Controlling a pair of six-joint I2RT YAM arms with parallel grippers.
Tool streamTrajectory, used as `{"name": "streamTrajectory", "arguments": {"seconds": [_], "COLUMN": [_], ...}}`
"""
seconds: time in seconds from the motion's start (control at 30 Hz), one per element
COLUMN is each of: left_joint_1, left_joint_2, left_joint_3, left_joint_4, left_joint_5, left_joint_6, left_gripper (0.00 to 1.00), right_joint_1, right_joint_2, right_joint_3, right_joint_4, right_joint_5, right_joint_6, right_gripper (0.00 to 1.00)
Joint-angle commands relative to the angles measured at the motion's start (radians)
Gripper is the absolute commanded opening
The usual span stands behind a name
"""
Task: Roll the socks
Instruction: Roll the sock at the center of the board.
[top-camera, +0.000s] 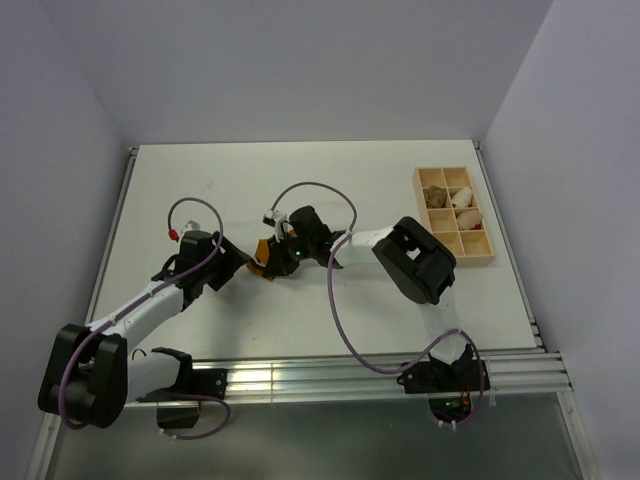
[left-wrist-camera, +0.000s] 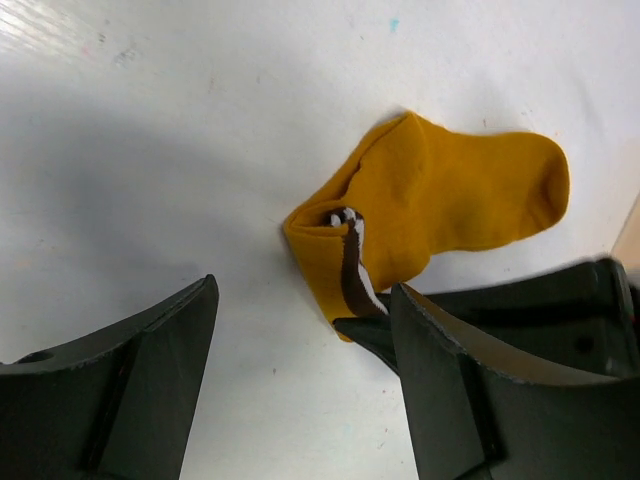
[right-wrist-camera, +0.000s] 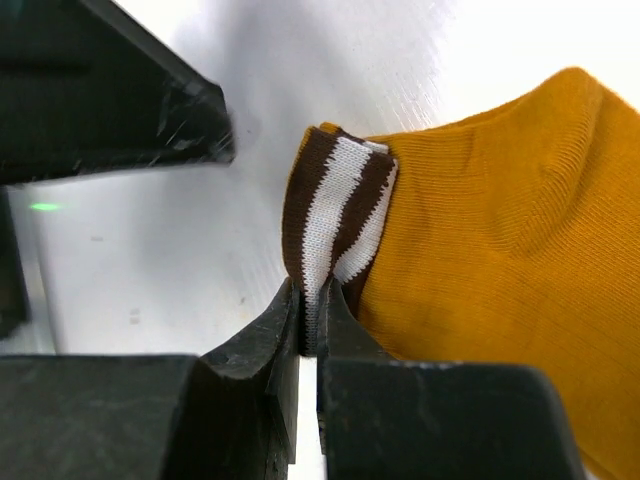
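The mustard-orange sock lies on the white table, its white and dark-brown striped cuff folded up. My right gripper is shut on that cuff and pinches it just above the table. In the top view it sits at the table's middle over the sock. My left gripper is open and empty, its fingers straddling bare table just short of the sock's cuff end; in the top view it is left of the sock. A tan-brown piece lies in the tray.
A wooden compartment tray stands at the right side of the table, with cream-white bundles in some cells. The two grippers are very close together; the left one's finger shows in the right wrist view. Walls enclose the table.
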Motion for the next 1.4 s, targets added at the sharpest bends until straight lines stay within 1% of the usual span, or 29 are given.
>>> {"name": "streamTrajectory", "arguments": {"seconds": [0.0,0.07,0.2,0.27,0.33,0.37,0.47,0.67,0.93,1.1,1.13,1.17,1.23,1.3,1.37], "left_joint_1": [0.003,0.003,0.003,0.002,0.002,-0.004,-0.018,-0.055,-0.058,-0.060,-0.060,-0.060,-0.060,-0.060,-0.061], "left_joint_2": [0.004,0.013,0.031,0.042,0.051,0.063,0.097,0.163,0.194,0.220,0.220,0.220,0.223,0.226,0.235], "left_joint_3": [-0.020,-0.032,-0.034,-0.031,-0.028,-0.028,-0.021,-0.003,-0.009,-0.015,-0.018,-0.023,-0.032,-0.034,-0.026], "left_joint_4": [0.125,0.160,0.168,0.171,0.174,0.182,0.194,0.191,0.217,0.228,0.233,0.243,0.248,0.248,0.243], "left_joint_5": [0.059,0.086,0.091,0.097,0.100,0.099,0.102,0.076,0.034,0.028,0.030,0.030,0.027,0.024,0.022], "left_joint_6": [-0.002,-0.008,-0.005,-0.002,-0.005,-0.008,-0.012,-0.022,-0.045,-0.051,-0.052,-0.054,-0.058,-0.057,-0.054], "left_gripper": [0.74,0.73,0.72,0.72,0.70,0.69,0.65,0.61,0.57,0.52,0.49,0.44,0.41,0.40,0.35], "right_joint_1": [-0.035,-0.053,-0.081,-0.096,-0.104,-0.113,-0.118,-0.121,-0.119,-0.119,-0.119,-0.119,-0.119,-0.119,-0.119], "right_joint_2": [0.093,0.118,0.156,0.171,0.184,0.188,0.198,0.214,0.225,0.230,0.231,0.233,0.234,0.236,0.234], "right_joint_3": [0.019,0.034,0.044,0.047,0.028,0.024,0.025,0.045,0.054,0.054,0.051,0.053,0.050,0.056,0.056], "right_joint_4": [-0.089,-0.088,-0.039,-0.030,0.039,0.041,0.036,0.018,0.007,0.018,0.027,0.030,0.035,0.023,0.011], "right_joint_5": [-0.175,-0.228,-0.307,-0.324,-0.347,-0.347,-0.342,-0.351,-0.351,-0.356,-0.361,-0.364,-0.361,-0.362,-0.356], "right_joint_6": [0.120,0.169,0.261,0.309,0.378,0.387,0.406,0.424,0.426,0.439,0.446,0.449,0.453,0.446,0.446], "right_gripper": [0.00,0.00,0.00,0.00,0.00,0.00,0.00,0.00,0.00,0.00,0.00,0.00,0.00,0.00,0.00]}}
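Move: The rolled edge of the sock's cuff end lies about 4 cm to the left hand's right, 1 cm ahead and some 4 cm below it. The striped cuff, pinched in the right fingers, is roughly 5 cm to the left hand's right and 1 cm back; the toe lies about 13 cm right and 6 cm ahead. Seen from the right hand, the rolled edge is around 2 cm left and 1 cm ahead, just below. The striped cuff stays pinched in the right fingers while that wrist, almost in place, rolls its top forward some 30 degrees, mostly in the first half, then holds still. The left hand goes right, then right and down, about 5 cm in all, to the rolled edge, its wide-open fingers narrowing to about half that gap around the fold, one touching the cuff beside the right fingertips. ##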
